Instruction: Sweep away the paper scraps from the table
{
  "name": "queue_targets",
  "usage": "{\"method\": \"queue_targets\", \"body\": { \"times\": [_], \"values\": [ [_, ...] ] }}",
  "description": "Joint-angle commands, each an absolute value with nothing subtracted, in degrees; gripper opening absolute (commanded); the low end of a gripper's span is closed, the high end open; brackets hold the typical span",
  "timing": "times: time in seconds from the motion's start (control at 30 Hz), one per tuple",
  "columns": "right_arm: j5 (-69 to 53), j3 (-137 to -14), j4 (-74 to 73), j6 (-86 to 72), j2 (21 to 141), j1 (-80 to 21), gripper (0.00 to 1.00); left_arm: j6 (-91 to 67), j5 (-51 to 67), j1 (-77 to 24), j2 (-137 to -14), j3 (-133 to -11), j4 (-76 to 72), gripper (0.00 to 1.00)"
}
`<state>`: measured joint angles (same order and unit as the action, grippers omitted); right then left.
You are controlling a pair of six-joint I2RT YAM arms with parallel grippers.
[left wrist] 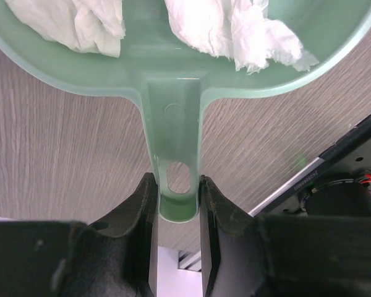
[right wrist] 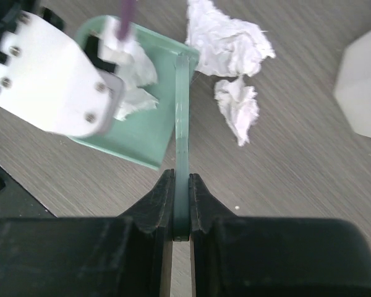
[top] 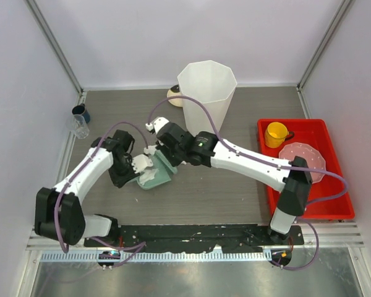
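Observation:
A light green dustpan [top: 156, 177] lies on the table [top: 235, 192], and my left gripper [left wrist: 176, 185] is shut on the end of its handle [left wrist: 176, 136]. White paper scraps [left wrist: 229, 28] sit inside the pan. My right gripper [right wrist: 181, 182] is shut on a thin darker green sweeper [right wrist: 182, 124], seen edge-on, whose far end meets the pan's open edge. Two more paper scraps [right wrist: 226, 40] [right wrist: 238, 108] lie on the table just right of the sweeper. From above, both grippers [top: 136, 166] [top: 164, 151] crowd around the pan, with one scrap [top: 149, 150] between them.
A tall white faceted bin [top: 207, 93] stands behind the pan, with a small round object [top: 173, 94] at its left foot. A red tray [top: 315, 133] at the right holds a yellow cup [top: 276, 133] and a pink plate [top: 303, 158]. A blue cup [top: 80, 112] and clear glass [top: 80, 127] stand far left.

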<state>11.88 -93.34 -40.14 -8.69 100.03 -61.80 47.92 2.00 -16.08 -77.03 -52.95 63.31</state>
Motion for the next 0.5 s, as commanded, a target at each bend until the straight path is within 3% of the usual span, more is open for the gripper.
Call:
{"method": "queue_targets", "body": {
  "times": [0.0,0.2,0.47],
  "values": [
    [21.96,-96.06,-40.43,-7.82,90.63,-61.96,0.01,45.88,7.82,-13.19,-72.07,-54.67,66.70,0.00],
    [32.08,-91.95,-39.03,-7.30,79.66,-61.53,0.01,42.98,10.36,-11.87,-68.38,-58.35,72.66,0.00],
    [18.16,-75.61,-34.20,-2.82,66.99,-55.11,0.01,40.08,13.71,-11.51,-69.69,-77.94,80.33,0.00]
  ]
}}
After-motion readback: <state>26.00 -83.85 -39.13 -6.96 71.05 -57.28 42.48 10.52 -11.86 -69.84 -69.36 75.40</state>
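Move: Ahead and to the right of the left hand, which holds the dustpan with scraps in it, the white bin stands about 20 cm out and 27 cm across. Loose scraps lie some 9 cm ahead and 16 cm right of that hand, 4 cm lower. From the right hand, holding the brush, the dustpan is roughly 7 cm left, 2 cm back and 13 cm below, the loose scraps 6 cm ahead, 2 cm left, 15 cm below, the bin 15 cm ahead and 11 cm right. Swinging the brush up and right, clear of the dustpan, the right hand rises about 14 cm and travels 13 cm right to the near side of the bin, its fingers tipping up and turning clockwise. The left hand keeps its grip on the handle and lifts the dustpan some 9 cm, slowly then faster, easing back slightly before coming forward, tilting the pan's mouth up. ##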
